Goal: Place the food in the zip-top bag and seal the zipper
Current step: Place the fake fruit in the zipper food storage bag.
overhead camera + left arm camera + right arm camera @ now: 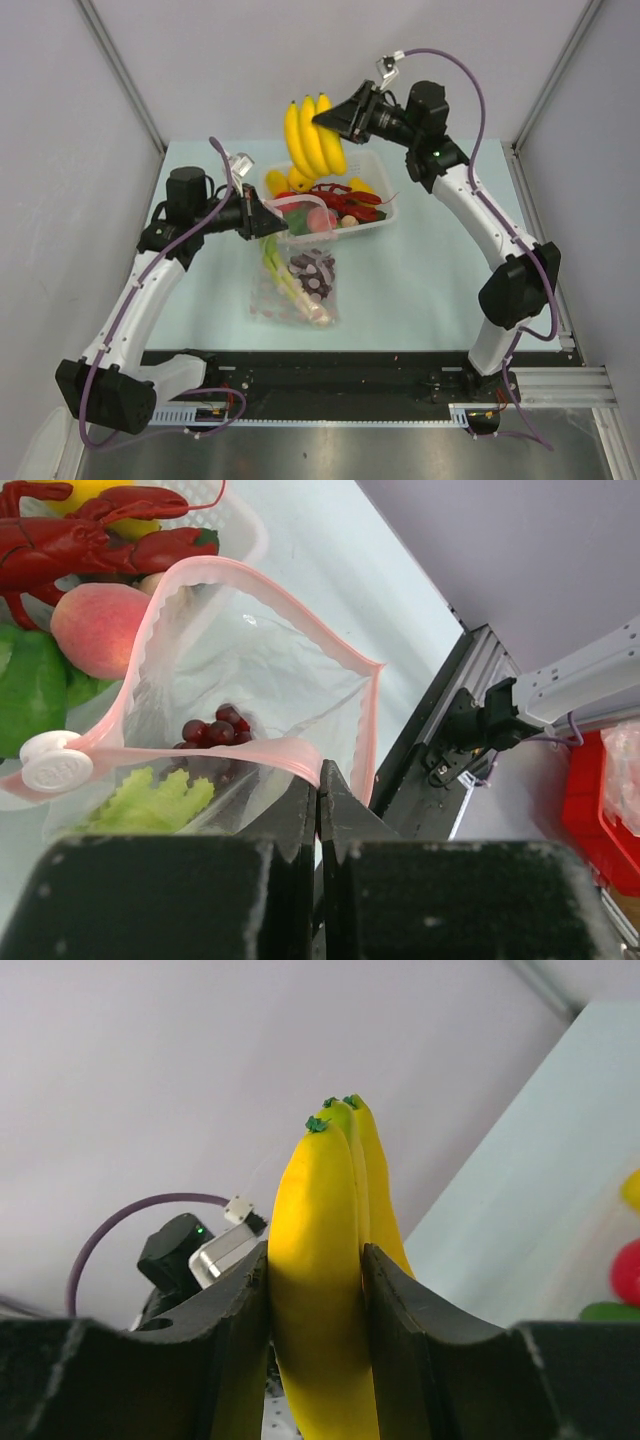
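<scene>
A bunch of yellow bananas (pixel 312 140) (pixel 320 1260) hangs in the air above the basket, clamped between the fingers of my right gripper (pixel 335 120) (pixel 315 1252). The clear zip-top bag (pixel 295 285) (pixel 260 670) hangs from my left gripper in front of the basket, its mouth held open. My left gripper (pixel 268 220) (pixel 320 775) is shut on the near edge of the bag's pink zipper (pixel 250 575). A white slider (pixel 55 763) sits on that strip. Purple grapes (pixel 315 272) (pixel 215 727) and a green-white leafy stalk (pixel 285 280) (pixel 150 800) are inside the bag.
The white basket (pixel 380 232) behind the bag holds a red lobster (pixel 90 535), a pink peach (pixel 98 625), a green piece (pixel 30 685) and a lemon (pixel 275 182). Grey walls enclose the table on three sides. A black rail (pixel 350 385) runs along the near edge.
</scene>
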`<state>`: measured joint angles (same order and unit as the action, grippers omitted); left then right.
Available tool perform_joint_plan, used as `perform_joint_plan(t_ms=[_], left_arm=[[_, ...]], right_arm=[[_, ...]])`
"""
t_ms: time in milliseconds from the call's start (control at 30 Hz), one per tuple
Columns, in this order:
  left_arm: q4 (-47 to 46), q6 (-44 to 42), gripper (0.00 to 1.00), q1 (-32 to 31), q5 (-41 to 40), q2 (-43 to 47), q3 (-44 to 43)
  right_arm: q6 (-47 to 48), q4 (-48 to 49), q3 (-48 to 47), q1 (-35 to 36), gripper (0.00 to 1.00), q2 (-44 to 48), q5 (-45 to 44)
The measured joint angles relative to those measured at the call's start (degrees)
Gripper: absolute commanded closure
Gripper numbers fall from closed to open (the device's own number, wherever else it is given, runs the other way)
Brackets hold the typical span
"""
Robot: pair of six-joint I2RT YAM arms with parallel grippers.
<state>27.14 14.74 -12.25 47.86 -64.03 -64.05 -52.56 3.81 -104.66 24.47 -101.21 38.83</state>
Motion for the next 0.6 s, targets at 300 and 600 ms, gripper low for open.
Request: perform_joint_plan(t_ms=[300,600], left_arm=[[-4.74,3.87,1.0,0.07,2.8,3.41,1.4],[-9.27,7.58,1.0,0.07,2.84,8.11,4.87]], right_arm=[[-14.93,9.27,10.43,5.22,1.0,0.0,2.23],[-24.2,8.92,18.12,6.19,1.0,1.4,1.75]])
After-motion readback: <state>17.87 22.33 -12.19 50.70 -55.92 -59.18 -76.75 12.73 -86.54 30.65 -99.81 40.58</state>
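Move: The bag's mouth, held open from my left hand, lies about 10 cm back, 5 cm to the left and some 17 cm below my right hand, which already grips the bananas. Of that hand, the peach in the bin is about 3 cm ahead, 5 cm left and 33 below; the lobster 9 cm ahead, 3 cm right and as low; the bagged grapes 11 cm back, 7 left, 37 below. From my left hand the mouth's middle is roughly 5 cm ahead, 6 cm right and slightly below. I bring the gripped bananas down about 8 cm while drawing back and left some 5 cm each, towards the bag's mouth, tipping my right wrist forward about 30 degrees and slowing to a near stop at the end. Meanwhile my left hand, still pinching the rim, lifts it about 3.5 cm and eases back 2.5 cm, its fingers tilting up slightly. ##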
